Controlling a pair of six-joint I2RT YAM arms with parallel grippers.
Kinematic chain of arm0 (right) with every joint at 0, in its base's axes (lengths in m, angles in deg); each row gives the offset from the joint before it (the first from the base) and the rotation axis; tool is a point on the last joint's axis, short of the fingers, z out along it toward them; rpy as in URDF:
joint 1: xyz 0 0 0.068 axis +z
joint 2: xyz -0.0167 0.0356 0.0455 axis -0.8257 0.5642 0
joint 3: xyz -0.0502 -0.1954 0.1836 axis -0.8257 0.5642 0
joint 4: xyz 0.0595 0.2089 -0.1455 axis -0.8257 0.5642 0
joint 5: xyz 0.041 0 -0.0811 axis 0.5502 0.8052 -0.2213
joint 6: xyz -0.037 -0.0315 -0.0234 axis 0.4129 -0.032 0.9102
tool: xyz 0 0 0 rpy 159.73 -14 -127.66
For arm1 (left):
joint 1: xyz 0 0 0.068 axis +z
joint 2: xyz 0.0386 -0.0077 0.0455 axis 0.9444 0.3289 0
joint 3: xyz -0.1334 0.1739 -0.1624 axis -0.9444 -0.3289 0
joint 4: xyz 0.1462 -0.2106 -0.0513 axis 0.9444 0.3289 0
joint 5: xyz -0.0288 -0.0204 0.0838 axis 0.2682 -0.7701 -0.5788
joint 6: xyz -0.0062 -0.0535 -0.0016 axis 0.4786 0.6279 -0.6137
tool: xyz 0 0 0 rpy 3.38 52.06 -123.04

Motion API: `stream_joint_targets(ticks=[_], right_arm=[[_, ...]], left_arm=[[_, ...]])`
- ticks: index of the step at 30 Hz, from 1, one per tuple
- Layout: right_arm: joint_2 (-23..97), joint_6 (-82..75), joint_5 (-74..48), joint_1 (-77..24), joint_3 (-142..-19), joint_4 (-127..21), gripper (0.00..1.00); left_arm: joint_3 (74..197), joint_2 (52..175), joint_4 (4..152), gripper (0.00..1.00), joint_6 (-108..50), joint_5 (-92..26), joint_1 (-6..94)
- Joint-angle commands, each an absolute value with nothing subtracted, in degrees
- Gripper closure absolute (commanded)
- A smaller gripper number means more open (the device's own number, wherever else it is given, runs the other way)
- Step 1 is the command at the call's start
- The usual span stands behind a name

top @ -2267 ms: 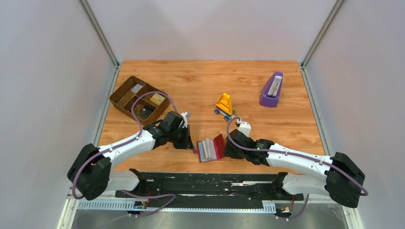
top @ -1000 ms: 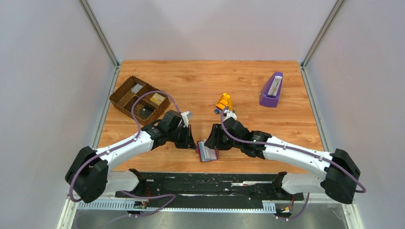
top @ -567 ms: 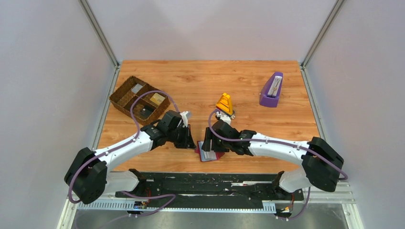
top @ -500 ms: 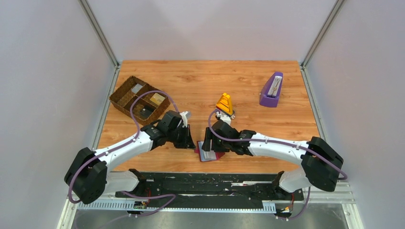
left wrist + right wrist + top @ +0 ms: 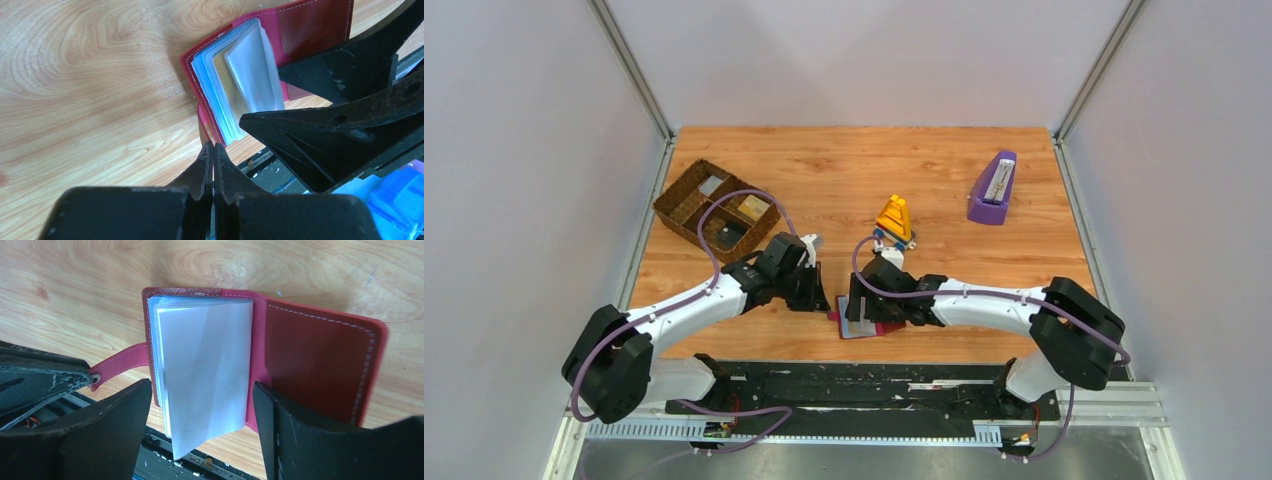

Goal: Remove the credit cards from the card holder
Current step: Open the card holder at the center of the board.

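Observation:
The dark red card holder [image 5: 886, 326] lies open near the table's front edge, its grey-blue sleeves [image 5: 205, 355] fanned up. My left gripper [image 5: 826, 306] is shut on the holder's snap tab [image 5: 120, 362], just left of the holder; the pinched tab also shows in the left wrist view [image 5: 201, 127]. My right gripper [image 5: 860, 304] is open and low over the holder, one finger [image 5: 117, 407] left of the sleeves and the other [image 5: 282, 412] on the right-hand cover. A tan card [image 5: 224, 65] shows inside one sleeve.
A brown wicker basket [image 5: 714, 206] stands at the back left. A yellow toy [image 5: 893, 217] sits just behind the right arm. A purple wedge-shaped stand [image 5: 992, 188] is at the back right. The black base rail [image 5: 864, 385] runs along the near edge.
My right arm has swung left from beside the holder to over its sleeves. The holder's right cover has been pushed flatter. My left gripper has kept its hold on the tab.

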State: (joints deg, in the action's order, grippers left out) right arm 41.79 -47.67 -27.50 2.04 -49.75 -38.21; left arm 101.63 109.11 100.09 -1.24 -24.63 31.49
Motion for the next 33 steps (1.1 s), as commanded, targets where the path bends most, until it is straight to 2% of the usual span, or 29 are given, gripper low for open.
stream_joint_targets(ticks=[1, 10, 16, 28, 31, 33], right_arm=[[43.0, -49.2, -28.1, 2.4, -49.4, -40.5, 0.24], [41.7, -51.8, -32.6, 2.4, -48.5, -36.1, 0.28], [38.1, -53.1, -35.4, 2.4, -46.6, -33.7, 0.41], [32.9, -55.1, -38.3, 2.4, -41.5, -31.9, 0.55], [32.7, -55.1, -38.9, 2.3, -40.7, -31.8, 0.61], [32.7, -55.3, -38.8, 2.3, -40.6, -31.9, 0.65]], left_arm=[[102.0, 108.9, 99.6, 1.0, -2.5, -25.6, 31.2], [101.9, 109.0, 101.0, 1.0, -3.4, -28.2, 31.2], [102.2, 109.7, 101.6, 1.0, -3.6, -29.7, 31.2], [104.1, 111.0, 104.5, 1.0, -4.6, -32.9, 31.2], [105.2, 110.6, 105.3, 1.0, -4.4, -32.2, 31.2], [105.7, 109.9, 105.7, 0.96, -3.9, -31.2, 31.2]])
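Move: The card holder's clear leaves lie right under the right hand's spread fingers, their middle some 1 cm ahead, level sideways and about 2 cm below. The red cover lies about 7 cm to that hand's right and 1 cm ahead; the yellow truck stands roughly 20 cm ahead and 7 cm right. From the left hand the leaves are about 7 cm right, 2 cm back and 4 cm below; the pink strap it holds is some 2 cm right, 1 cm back and 2 cm below. The clear leaves are swept over towards the open cover by the right hand: it first sinks about 1 cm, then travels some 6 cm right, half closing its fingers around the leaves and turning about 10 degrees clockwise. The left hand, fingers still shut on the end of the strap, draws about 2 cm left and down, away from the leaves. ##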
